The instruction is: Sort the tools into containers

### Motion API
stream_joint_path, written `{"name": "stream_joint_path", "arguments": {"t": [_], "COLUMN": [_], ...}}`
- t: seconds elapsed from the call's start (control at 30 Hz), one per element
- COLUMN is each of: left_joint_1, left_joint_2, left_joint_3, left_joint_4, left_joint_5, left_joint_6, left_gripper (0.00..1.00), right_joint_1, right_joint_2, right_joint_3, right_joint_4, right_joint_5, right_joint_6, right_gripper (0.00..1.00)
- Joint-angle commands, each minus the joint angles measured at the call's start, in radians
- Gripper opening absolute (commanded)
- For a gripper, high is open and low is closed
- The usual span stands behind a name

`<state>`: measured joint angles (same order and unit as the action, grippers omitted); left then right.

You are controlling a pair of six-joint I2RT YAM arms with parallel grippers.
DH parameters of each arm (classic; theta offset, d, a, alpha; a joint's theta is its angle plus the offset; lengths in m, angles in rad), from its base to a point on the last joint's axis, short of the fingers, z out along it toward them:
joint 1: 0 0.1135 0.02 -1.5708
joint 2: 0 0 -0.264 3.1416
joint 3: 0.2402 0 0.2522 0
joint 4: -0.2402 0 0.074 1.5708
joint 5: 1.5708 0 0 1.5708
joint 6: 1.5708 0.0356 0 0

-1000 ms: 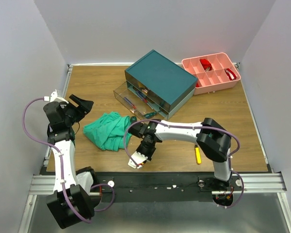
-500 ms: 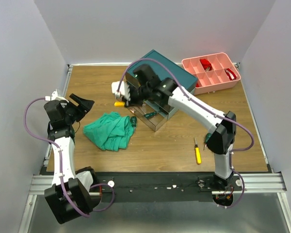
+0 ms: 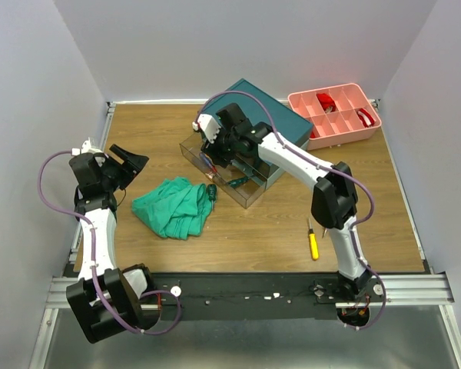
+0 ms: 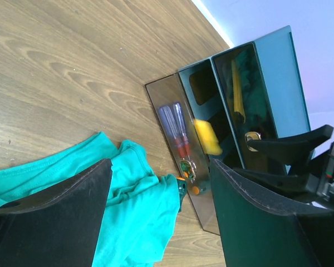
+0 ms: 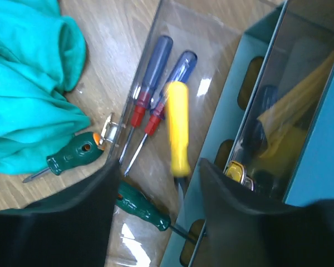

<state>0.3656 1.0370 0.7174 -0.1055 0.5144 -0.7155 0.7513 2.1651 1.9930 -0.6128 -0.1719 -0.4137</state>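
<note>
My right gripper [image 3: 215,148] [image 5: 158,167] is open over the pulled-out clear lower drawer [image 3: 192,146] [image 5: 214,53] of the teal box [image 3: 253,123]. A yellow-handled screwdriver [image 5: 179,128] shows blurred between the jaws, touching neither finger. Two red-and-blue screwdrivers [image 5: 156,64] [image 4: 175,128] lie in that drawer. A green screwdriver [image 5: 142,207] lies in the same drawer [image 3: 246,192]. Another green one [image 5: 72,156] [image 3: 211,192] rests on the table at the cloth's edge. One more yellow screwdriver [image 3: 313,244] lies near the front. My left gripper [image 3: 131,160] [image 4: 161,167] hangs open and empty at the left.
A crumpled green cloth [image 3: 173,206] [image 4: 128,206] lies left of the drawers. A pink compartment tray [image 3: 334,115] with red items stands at the back right. A closed drawer [image 5: 300,111] of the box holds yellow tools.
The right arm swung from the table's front up to the open lower drawer with the yellow screwdriver, then opened its jaws and let it go. The left arm barely moved.
</note>
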Motion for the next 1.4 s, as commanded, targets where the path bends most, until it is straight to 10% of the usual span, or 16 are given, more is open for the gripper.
{"name": "stream_joint_path", "arguments": {"t": [0.0,0.27,0.73,1.37], "left_joint_1": [0.006,0.004,0.004,0.024], "left_joint_2": [0.006,0.017,-0.058,-0.134], "left_joint_3": [0.022,0.034,0.013,-0.067], "left_joint_4": [0.018,0.026,0.026,0.02], "left_joint_5": [0.019,0.015,-0.001,-0.024], "left_joint_6": [0.008,-0.019,-0.047,-0.035], "left_gripper": [0.8,0.8,0.8,0.8], "right_joint_1": [0.029,0.143,0.181,0.184], "right_joint_2": [-0.066,-0.146,-0.11,0.065], "right_joint_3": [-0.008,-0.169,-0.304,-0.229], "right_joint_4": [0.021,0.01,0.059,0.042], "right_joint_5": [-0.112,-0.131,0.212,0.333], "right_joint_6": [-0.057,-0.027,0.581,0.694], "right_gripper": [0.68,0.61,0.62,0.58]}}
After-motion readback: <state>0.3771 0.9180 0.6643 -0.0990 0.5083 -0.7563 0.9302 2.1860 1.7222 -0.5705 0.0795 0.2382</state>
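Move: My right hand, already open and with the yellow screwdriver already released, hangs over the open drawer, whose middle is about 2 cm back, 2 cm right and 11 cm below. The green screwdriver beside the cloth lies some 10 cm back, 2 cm left and 12 cm down. The cloth's middle is 13 cm left of that screwdriver and 3 cm nearer me; the drawer's own green screwdriver lies 10 cm right of it and 4 cm farther out. From my left hand, the green screwdriver beside the cloth is about 22 cm right, 6 cm back and 18 cm down. I lift my right hand a couple of centimetres off the drop, swing it back about 12 cm in a slight leftward bow over the drawer front, then sink towards the green screwdriver's handle beside the cloth, ending about 11 cm lower than I began. On the way down my wrist tips and swings clockwise to end some 30 degrees round; the fingers stay open, stopping just short of the handle. ##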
